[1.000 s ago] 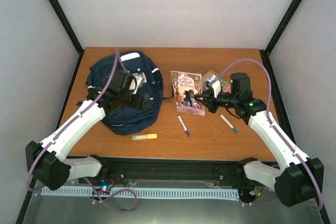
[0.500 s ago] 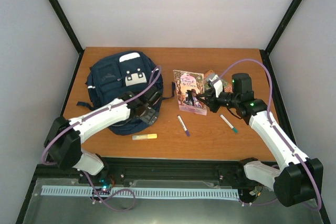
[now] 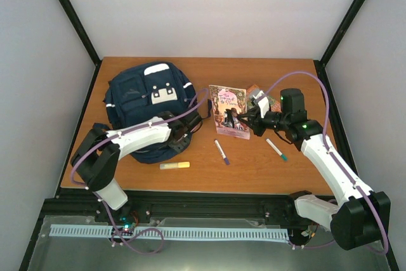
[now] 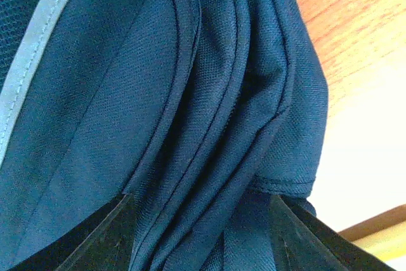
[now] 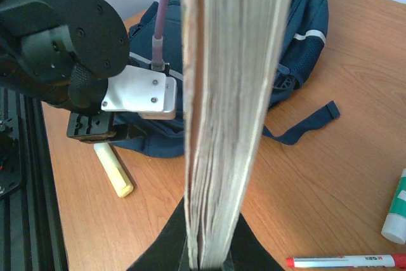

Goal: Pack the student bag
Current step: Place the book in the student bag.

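The student bag (image 3: 143, 96), navy with white patches, lies at the table's left. My left gripper (image 3: 184, 134) is low at the bag's near right edge. In the left wrist view its two dark fingers (image 4: 95, 239) stand on either side of a bunched fold of the bag's blue fabric (image 4: 209, 125), which fills the gap and touches both; the left gripper (image 4: 202, 220) is still closing on that fold. My right gripper (image 3: 244, 120) is shut on a pink-covered book (image 3: 227, 107), holding it upright above the table. The page edges of the book (image 5: 228, 93) rise from the right gripper (image 5: 209, 259).
A yellow highlighter (image 3: 174, 165) lies near the front edge below the bag. A purple-capped pen (image 3: 221, 152) and a teal-capped marker (image 3: 276, 149) lie mid-table. Another book (image 3: 255, 91) lies behind the held one. A bag strap (image 5: 304, 125) trails toward the held book.
My left arm swung off the top of the bag down to its near right edge, and its jaws narrowed onto the fabric. The right arm held still with the book.
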Robot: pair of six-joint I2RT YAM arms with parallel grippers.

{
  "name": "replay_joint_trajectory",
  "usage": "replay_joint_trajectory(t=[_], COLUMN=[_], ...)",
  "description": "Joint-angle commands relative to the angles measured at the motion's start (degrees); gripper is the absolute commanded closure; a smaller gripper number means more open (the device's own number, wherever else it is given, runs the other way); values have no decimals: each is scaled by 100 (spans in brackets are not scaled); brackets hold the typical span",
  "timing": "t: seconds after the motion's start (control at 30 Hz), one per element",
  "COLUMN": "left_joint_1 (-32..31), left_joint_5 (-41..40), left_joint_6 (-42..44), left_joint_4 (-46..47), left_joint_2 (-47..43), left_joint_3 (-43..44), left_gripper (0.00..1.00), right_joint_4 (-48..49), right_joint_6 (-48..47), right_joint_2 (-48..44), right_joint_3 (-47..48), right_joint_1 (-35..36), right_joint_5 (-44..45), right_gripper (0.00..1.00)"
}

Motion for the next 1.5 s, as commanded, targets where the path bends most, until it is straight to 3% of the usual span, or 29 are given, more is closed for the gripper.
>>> replay_joint_trajectory(t=[0.0, 0.27, 0.5, 0.67, 0.87, 1.0, 1.1, 1.23, 1.47], left_joint_1=[-51, -51, -59, -109, -142, -173, -176, -174, -174], left_joint_5=[-404, -873, -354, -310, -361, -429, -481, -849, -938], left_joint_6=[57, 4, 133, 128, -7, -132, -153, -215, -229], left_joint_4=[75, 260, 320, 362, 208, 113, 127, 52, -174], left_joint_2=[114, 261, 284, 105, 190, 267, 258, 399, 680], left_joint_3=[166, 194, 200, 109, 18, -29, -45, 54, 366], left_gripper=[42, 54, 72, 74, 67, 78, 80, 71, 91], right_joint_4=[95, 75, 57, 32, 27, 33, 31, 21, 46], right_joint_6=[-130, -161, -186, -192, -204, -206, -206, -201, -137], right_joint_2=[-80, -82, -31, -1, 32, 9, 34, 22, 26], right_joint_3=[-6, 1, 9, 18, 28, 21, 28, 27, 13], right_joint_1=[-30, -33, -28, -33, -32, -34, -35, -31, -34], right_joint_5=[-123, -130, -142, -150, -158, -158, -167, -161, -127], right_gripper=[96, 96, 96, 95, 95, 95, 95, 95, 95])
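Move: The student bag's loose front edge lies just under the left fingertips, about 2 cm below and 1 cm ahead, between the parted pads. The bag's middle is some 13 cm farther out and 9 cm left of that hand, and the yellow highlighter about 6 cm back, straight behind. From the right hand, which already holds the book, this edge is roughly 21 cm left, 1 cm back and 17 cm below. The bag's loose front edge is gathered between the left fingertips as they close from a bit over half open to nearly shut, wavering on the way. The left hand eases about 1 cm forward and slightly left, drifts part of the way back, then settles down to about 1.5 cm lower against the cloth. The right hand holds still, keeping the book raised. ##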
